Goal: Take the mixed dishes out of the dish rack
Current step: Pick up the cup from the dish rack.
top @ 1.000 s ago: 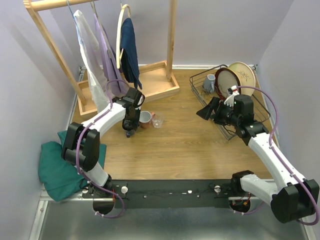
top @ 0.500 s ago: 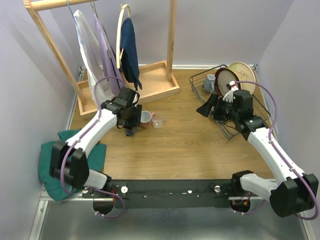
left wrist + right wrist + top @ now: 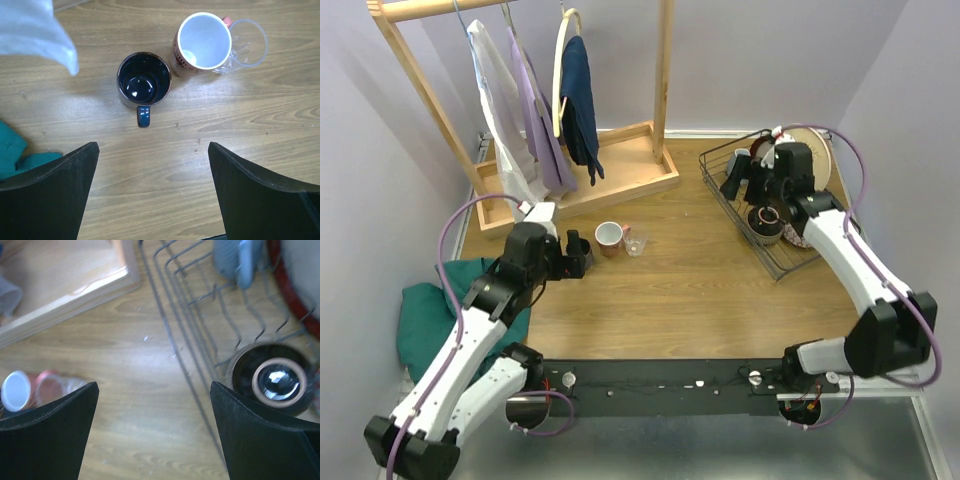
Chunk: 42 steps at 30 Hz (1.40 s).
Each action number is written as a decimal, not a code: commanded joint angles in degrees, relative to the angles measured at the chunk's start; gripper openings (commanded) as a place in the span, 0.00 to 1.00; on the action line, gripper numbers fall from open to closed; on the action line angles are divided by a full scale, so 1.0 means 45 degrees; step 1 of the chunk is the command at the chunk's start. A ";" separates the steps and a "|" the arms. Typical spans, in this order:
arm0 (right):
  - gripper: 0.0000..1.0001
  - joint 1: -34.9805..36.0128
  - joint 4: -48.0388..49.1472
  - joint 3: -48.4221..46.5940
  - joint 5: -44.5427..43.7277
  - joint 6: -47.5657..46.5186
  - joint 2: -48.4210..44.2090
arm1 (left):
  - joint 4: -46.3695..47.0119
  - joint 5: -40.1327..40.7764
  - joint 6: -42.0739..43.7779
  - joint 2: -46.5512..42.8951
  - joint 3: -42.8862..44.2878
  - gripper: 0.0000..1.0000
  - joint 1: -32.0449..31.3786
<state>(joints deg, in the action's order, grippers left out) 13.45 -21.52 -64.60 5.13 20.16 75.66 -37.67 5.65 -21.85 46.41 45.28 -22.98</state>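
A dark mug [image 3: 144,82] stands upright on the wooden table, handle toward my left gripper [image 3: 152,200], which is open and empty just short of it. Beside it stand a red-patterned mug [image 3: 202,42] and a clear glass [image 3: 246,41]. From above, the left gripper [image 3: 577,256] sits left of the red mug [image 3: 610,236] and glass [image 3: 636,241]. My right gripper [image 3: 740,180] hovers open over the dish rack [image 3: 772,268] at its left edge. In the rack are an upside-down dark bowl [image 3: 250,375] with a tan foot ring [image 3: 279,380], a grey-blue mug [image 3: 232,260] and two upright plates [image 3: 812,150].
A wooden clothes rack [image 3: 620,175] with hanging garments fills the far left. A green cloth [image 3: 430,335] lies at the table's left edge by the left arm. Purple walls close in on both sides.
My left gripper has opened, let go of the dark mug and moved up. My right gripper has shifted farther in, over the rack's far left part.
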 commanded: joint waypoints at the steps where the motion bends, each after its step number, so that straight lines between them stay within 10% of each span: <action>1: 1.00 0.0038 0.0229 -0.1619 -0.2113 -0.0964 0.1797 | 0.1903 0.0307 -0.0575 -0.2380 -0.1579 0.99 0.0049; 23: 0.99 -0.1172 0.3179 -0.5996 -0.2390 -0.3230 0.8733 | 0.3254 0.0678 0.0128 -0.4474 -0.2835 0.99 0.0068; 42: 0.74 -0.1544 0.3942 -0.6718 -0.1217 -0.3836 1.0628 | 0.3215 0.0717 0.0167 -0.4142 -0.2854 0.99 0.0068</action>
<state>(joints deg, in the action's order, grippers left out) 7.29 -5.15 -92.84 -1.58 3.14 120.40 -24.45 7.53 -21.85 27.73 32.12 -22.94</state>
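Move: The light-blue cup in the rack's far left corner is about 23 cm ahead of the open right hand, 5 cm to its right and some 14 cm lower. The dark red plate stands just right of it, roughly 21 cm ahead and 14 cm right of the hand, 11 cm down; the black pot lies nearer, about 6 cm ahead, 12 cm right and 14 cm down. From the left hand the cup is some 37 cm ahead, 44 cm right and 10 cm lower. The right hand reaches forward about 20 cm over the rack to the light-blue cup, sinking some 10 cm and drifting about 5 cm right as it rolls its left side down by nearly 20 degrees, and towards the end, as it slows, its wide-open fingers draw in by about a quarter, one to each side of the cup but with no grip to be seen yet. The left hand, empty and still open, eases a little up and back from the dark blue cup it has already set down, tipping its fingers up some 20 degrees, then hovers. ##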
